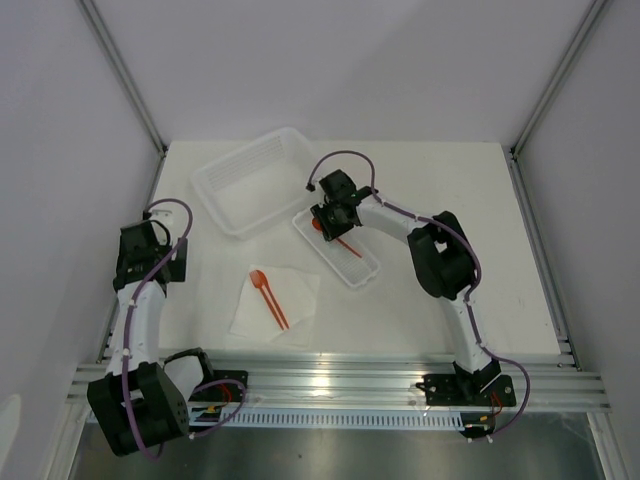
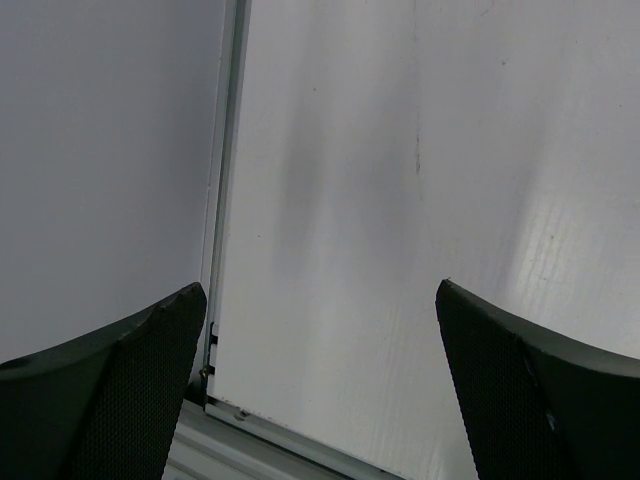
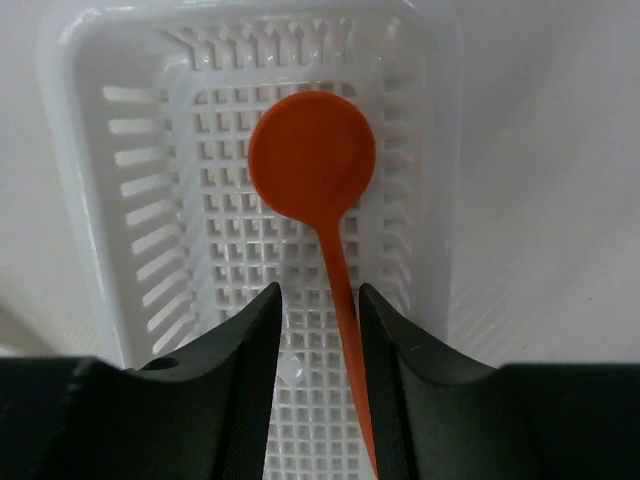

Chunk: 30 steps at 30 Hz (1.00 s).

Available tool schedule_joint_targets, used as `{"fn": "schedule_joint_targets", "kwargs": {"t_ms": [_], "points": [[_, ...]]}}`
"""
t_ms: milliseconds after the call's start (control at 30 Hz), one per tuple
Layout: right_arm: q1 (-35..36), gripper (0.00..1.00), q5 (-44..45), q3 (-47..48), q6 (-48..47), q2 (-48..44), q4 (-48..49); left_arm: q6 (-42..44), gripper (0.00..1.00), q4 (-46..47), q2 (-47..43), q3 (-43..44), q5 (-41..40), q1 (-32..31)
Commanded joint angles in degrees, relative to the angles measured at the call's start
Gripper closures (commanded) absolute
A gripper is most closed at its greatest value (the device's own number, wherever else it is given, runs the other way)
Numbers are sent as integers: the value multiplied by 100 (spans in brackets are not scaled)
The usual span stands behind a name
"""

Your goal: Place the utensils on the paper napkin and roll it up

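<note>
The white paper napkin (image 1: 278,305) lies on the table in front of the arms, with two orange utensils (image 1: 268,295) on it. An orange spoon (image 3: 311,157) lies in the small ribbed white tray (image 3: 150,230), its handle running back between my right fingers. My right gripper (image 3: 320,292) is low in the tray, jaws narrowly apart around the handle, which lies close to the right finger with a gap on the left. In the top view the right gripper (image 1: 333,216) sits over the tray's (image 1: 362,272) far end. My left gripper (image 2: 320,288) is wide open and empty.
A large translucent white basket (image 1: 250,180) stands at the back, touching the tray's far end. The left gripper (image 1: 150,252) hangs by the table's left edge (image 2: 222,300), near the side wall. An aluminium rail runs along the near edge (image 1: 330,385).
</note>
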Motion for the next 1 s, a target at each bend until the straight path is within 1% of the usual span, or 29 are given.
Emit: {"fn": "schedule_joint_targets", "kwargs": {"t_ms": [0,67,100,133,300,433,567,600,633,733,767,800,833,867,900,967], "points": [[-12,60,-88,168,147,143,-111,-60,0,77,-63,40,151,31],[14,67,-98,116,156,144,-129,-51,0,77,-81,22,160,31],[32,75,-54,72,165,126,-129,-51,0,68,-89,22,169,40],[32,79,-54,37,165,82,-103,-51,1,85,-81,13,178,31],[5,92,86,-52,130,-374,65,-78,0,77,-37,13,195,40],[5,96,270,211,-63,-647,-102,-86,1,-11,-133,31,257,31],[119,100,429,668,-20,-1016,-296,-95,0,-160,-265,84,371,31],[181,100,778,686,33,-1234,-261,-113,0,-213,-317,75,441,31],[277,100,920,669,77,-1367,-234,-121,0,-239,-405,75,476,40],[804,100,1492,389,664,-1807,-85,-157,1,-371,-624,31,678,40],[1179,100,1528,188,1049,-1912,185,-174,1,-424,-678,-4,722,31],[1392,100,1693,-232,1253,-1991,310,-183,1,-433,-730,-13,766,31],[1603,100,1843,-410,1472,-2027,415,-200,1,-459,-783,-48,836,31],[1805,100,1975,-551,1718,-2001,573,-201,1,-494,-906,-92,872,31],[2138,100,2150,-744,2173,-1853,679,-192,1,-503,-959,-144,950,31],[2369,100,2283,-746,2519,-1598,803,-157,0,-512,-1056,-215,978,31]]}}
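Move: The orange spoon lies in the small white tray under the right hand, its handle already between the open fingers; its middle is about 1 cm lower, 2 cm back and 1 cm right of the hand. The paper napkin's middle is some 19 cm back and 12 cm left, with the fork on it about 17 cm back and 13 cm left. The big white basket lies roughly 14 cm ahead and 14 cm left. From the left hand, the spoon is about 14 cm ahead, 41 cm right and 11 cm down. Straight down in the tray the right hand first stays put and closes its fingers, pinching the spoon's handle below the bowl. Then it climbs some 17 cm with gathering speed and, near the top, sweeps back and left about 10 cm each way towards the napkin, fingers tipping outward and left by some 20 degrees. Late on, the left hand, open and empty, eases slightly right and up. ##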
